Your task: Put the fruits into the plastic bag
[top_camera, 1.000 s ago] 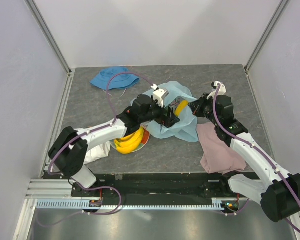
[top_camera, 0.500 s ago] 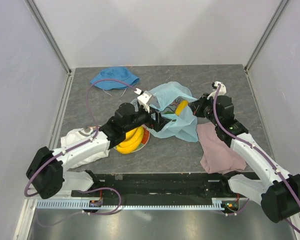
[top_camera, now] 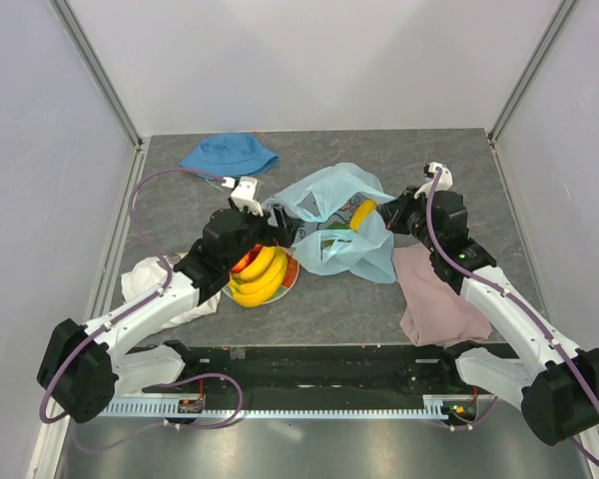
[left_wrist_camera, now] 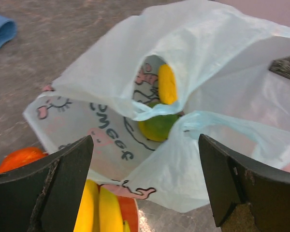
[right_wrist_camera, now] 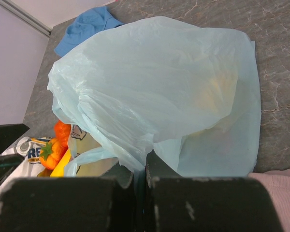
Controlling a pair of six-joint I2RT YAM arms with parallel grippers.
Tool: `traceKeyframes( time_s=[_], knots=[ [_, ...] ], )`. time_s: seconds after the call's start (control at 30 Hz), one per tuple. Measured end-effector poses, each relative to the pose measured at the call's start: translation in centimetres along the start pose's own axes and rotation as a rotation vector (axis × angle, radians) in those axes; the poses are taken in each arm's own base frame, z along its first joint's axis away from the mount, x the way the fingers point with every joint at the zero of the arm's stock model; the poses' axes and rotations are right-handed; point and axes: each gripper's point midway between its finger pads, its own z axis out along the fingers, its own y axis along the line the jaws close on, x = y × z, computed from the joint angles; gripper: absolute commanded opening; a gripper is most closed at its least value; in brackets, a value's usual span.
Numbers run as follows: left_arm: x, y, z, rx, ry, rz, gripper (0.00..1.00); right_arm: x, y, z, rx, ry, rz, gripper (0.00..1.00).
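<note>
The light-blue plastic bag [top_camera: 344, 225] lies mid-table with its mouth toward the left. A yellow fruit [top_camera: 362, 214] and a green fruit [top_camera: 334, 239] sit inside it; both show in the left wrist view, yellow [left_wrist_camera: 167, 84] and green [left_wrist_camera: 158, 126]. The bananas [top_camera: 258, 275] and an orange-red fruit [top_camera: 246, 261] rest on the plate [top_camera: 289, 277]. My left gripper [top_camera: 278, 226] is open and empty, just left of the bag's mouth [left_wrist_camera: 208, 72]. My right gripper [top_camera: 384, 215] is shut on the bag's right side [right_wrist_camera: 159, 92].
A blue hat [top_camera: 230, 153] lies at the back left. A pink cloth [top_camera: 434, 294] lies under my right arm. A white printed cloth [top_camera: 155, 289] lies by the left arm, near the plate.
My left arm has drawn back to the left, out of the bag's mouth, with its jaws open and empty. The right arm has held still on the bag.
</note>
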Motion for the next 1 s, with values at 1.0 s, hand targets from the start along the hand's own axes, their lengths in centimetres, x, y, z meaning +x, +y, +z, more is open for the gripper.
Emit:
traceKeyframes(
  time_s=[1.0],
  knots=[
    [5.9,15.4,-1.1,-0.564,0.150,-0.118,0.87,0.0,-0.1,0.0,0.006,-0.003,-0.004,0.00]
  ],
)
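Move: The ribbed orange-red fruit at the far side of the fruit bowl is about 11 cm to the left hand's left, 7 cm ahead and 17 cm below. The green-topped tomato sits some 4 cm left of that fruit and 6 cm nearer; the bananas are 9 cm nearer and 3 cm to its right. The bag's middle lies about 9 cm ahead and 9 cm right of the left hand. From the right hand, the ribbed fruit is roughly 37 cm left and 3 cm ahead. The empty left hand swings away from the bag's mouth to its left, about 12 cm and slightly forward, turning some 30 degrees counter-clockwise so that its fingers come to face nearly straight ahead towards the ribbed orange-red fruit. As the sideways swing slows it sinks about 10 cm and tips its fingers further down, staying wide open with only a slight narrowing at the end, still short of the fruit, while the right hand keeps its pinch on the bag's rim and holds still. ##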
